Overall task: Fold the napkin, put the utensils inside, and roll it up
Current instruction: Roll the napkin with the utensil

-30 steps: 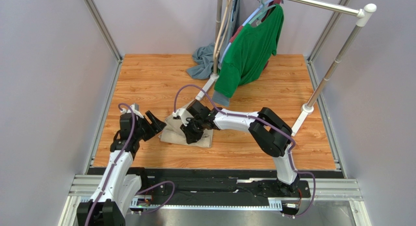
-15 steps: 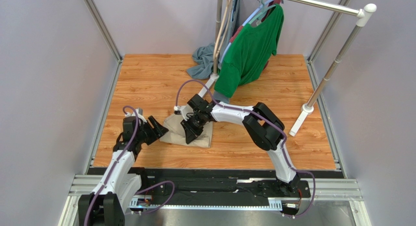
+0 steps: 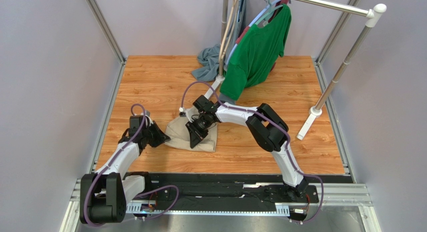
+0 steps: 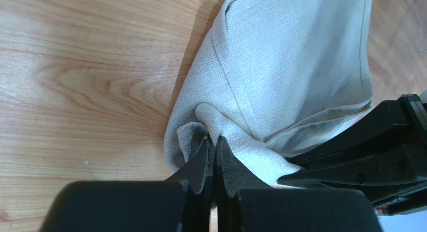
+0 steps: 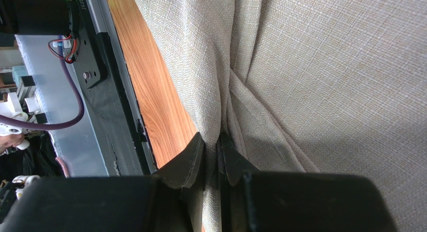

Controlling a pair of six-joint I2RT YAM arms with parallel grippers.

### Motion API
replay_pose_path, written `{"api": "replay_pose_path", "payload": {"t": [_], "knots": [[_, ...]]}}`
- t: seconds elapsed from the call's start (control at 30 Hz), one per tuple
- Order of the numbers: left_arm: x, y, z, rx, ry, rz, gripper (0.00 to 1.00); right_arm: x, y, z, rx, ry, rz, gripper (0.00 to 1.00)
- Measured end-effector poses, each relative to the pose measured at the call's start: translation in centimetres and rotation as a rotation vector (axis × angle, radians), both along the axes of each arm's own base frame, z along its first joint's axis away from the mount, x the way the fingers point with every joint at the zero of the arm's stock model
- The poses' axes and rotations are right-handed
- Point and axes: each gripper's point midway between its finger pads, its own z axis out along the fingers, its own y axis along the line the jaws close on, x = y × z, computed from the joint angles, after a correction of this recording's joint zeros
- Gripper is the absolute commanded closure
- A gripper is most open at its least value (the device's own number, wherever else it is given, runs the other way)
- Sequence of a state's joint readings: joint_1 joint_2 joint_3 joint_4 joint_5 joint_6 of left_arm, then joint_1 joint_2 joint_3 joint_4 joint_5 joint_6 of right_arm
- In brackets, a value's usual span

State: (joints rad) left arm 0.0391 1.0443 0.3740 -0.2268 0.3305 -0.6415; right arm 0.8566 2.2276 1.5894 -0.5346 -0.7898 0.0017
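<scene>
The beige napkin point(image 3: 209, 139) lies bunched on the wooden table in front of the arms. My left gripper point(image 3: 164, 139) is at its left corner. In the left wrist view the left gripper point(image 4: 213, 141) is shut, with the napkin point(image 4: 290, 67) puckered round its tips. My right gripper point(image 3: 193, 141) reaches over the cloth from the right. Seen from the right wrist, the right gripper point(image 5: 213, 139) is shut on a raised fold of the napkin point(image 5: 326, 67). The right arm's black fingers point(image 4: 361, 152) show close beside the left one. The utensils are hidden.
A green shirt point(image 3: 258, 47) hangs on a clothes rack at the back. A grey-blue cloth point(image 3: 206, 59) lies behind it. One white rack foot point(image 3: 213, 87) stands just behind the napkin and another point(image 3: 315, 111) at the right. A black rail point(image 3: 225, 179) runs along the near edge.
My left gripper moved down to the napkin's left corner and shut there. The right gripper stayed on its fold, and the cloth bunched up.
</scene>
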Motion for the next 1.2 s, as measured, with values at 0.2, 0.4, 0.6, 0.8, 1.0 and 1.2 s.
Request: {"api": "replay_pose_path", "payload": {"t": [0.2,0.4,0.6,0.8,1.0,1.2], "knots": [[-0.4,0.5,-0.6,0.023,0.053,0.018,1.0,0.0,0.0,0.3,0.001,-0.006,0.0,0.57],[-0.1,0.8,-1.0,0.04,0.097,0.026,1.0,0.5,-0.8,2.9,0.009,-0.096,-0.024,0.44],[0.3,0.9,-1.1,0.045,0.114,0.017,1.0,0.7,-2.0,7.5,0.091,-0.293,-0.057,0.43],[0.6,0.9,-1.0,0.049,0.117,0.014,1.0,-1.6,-1.1,7.7,0.11,-0.451,-0.002,0.43],[0.6,0.9,-1.0,0.049,0.122,0.013,1.0,-4.3,-0.4,5.9,0.089,-0.504,0.064,0.43],[0.6,0.9,-1.1,0.049,0.122,0.013,1.0,-3.3,0.2,5.9,0.095,-0.547,0.054,0.43]]}}
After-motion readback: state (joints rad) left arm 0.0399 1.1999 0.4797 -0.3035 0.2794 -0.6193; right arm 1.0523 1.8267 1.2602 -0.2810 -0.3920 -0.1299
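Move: The napkin lies folded on the table with its middle about 6 cm ahead of the right hand and level with it sideways, some 2 cm below; that hand still pinches its rolled near edge. The table's near edge runs roughly 11 cm behind this hand, and the clothes rack's white foot is about 26 cm ahead and 8 cm to its right. From the left hand, already shut on the left corner, the napkin's middle lies about 10 cm right, 3 cm ahead and 2 cm below. The napkin's rolled near edge comes free as the right fingers open a little past half; that hand rises about 8 cm, then swings back some 4 cm towards the base while sinking a little, its fingers turning about 30 degrees from slanting back to pointing down and left. The left hand keeps its pinch on the corner, easing it down and left by about 1 cm. ##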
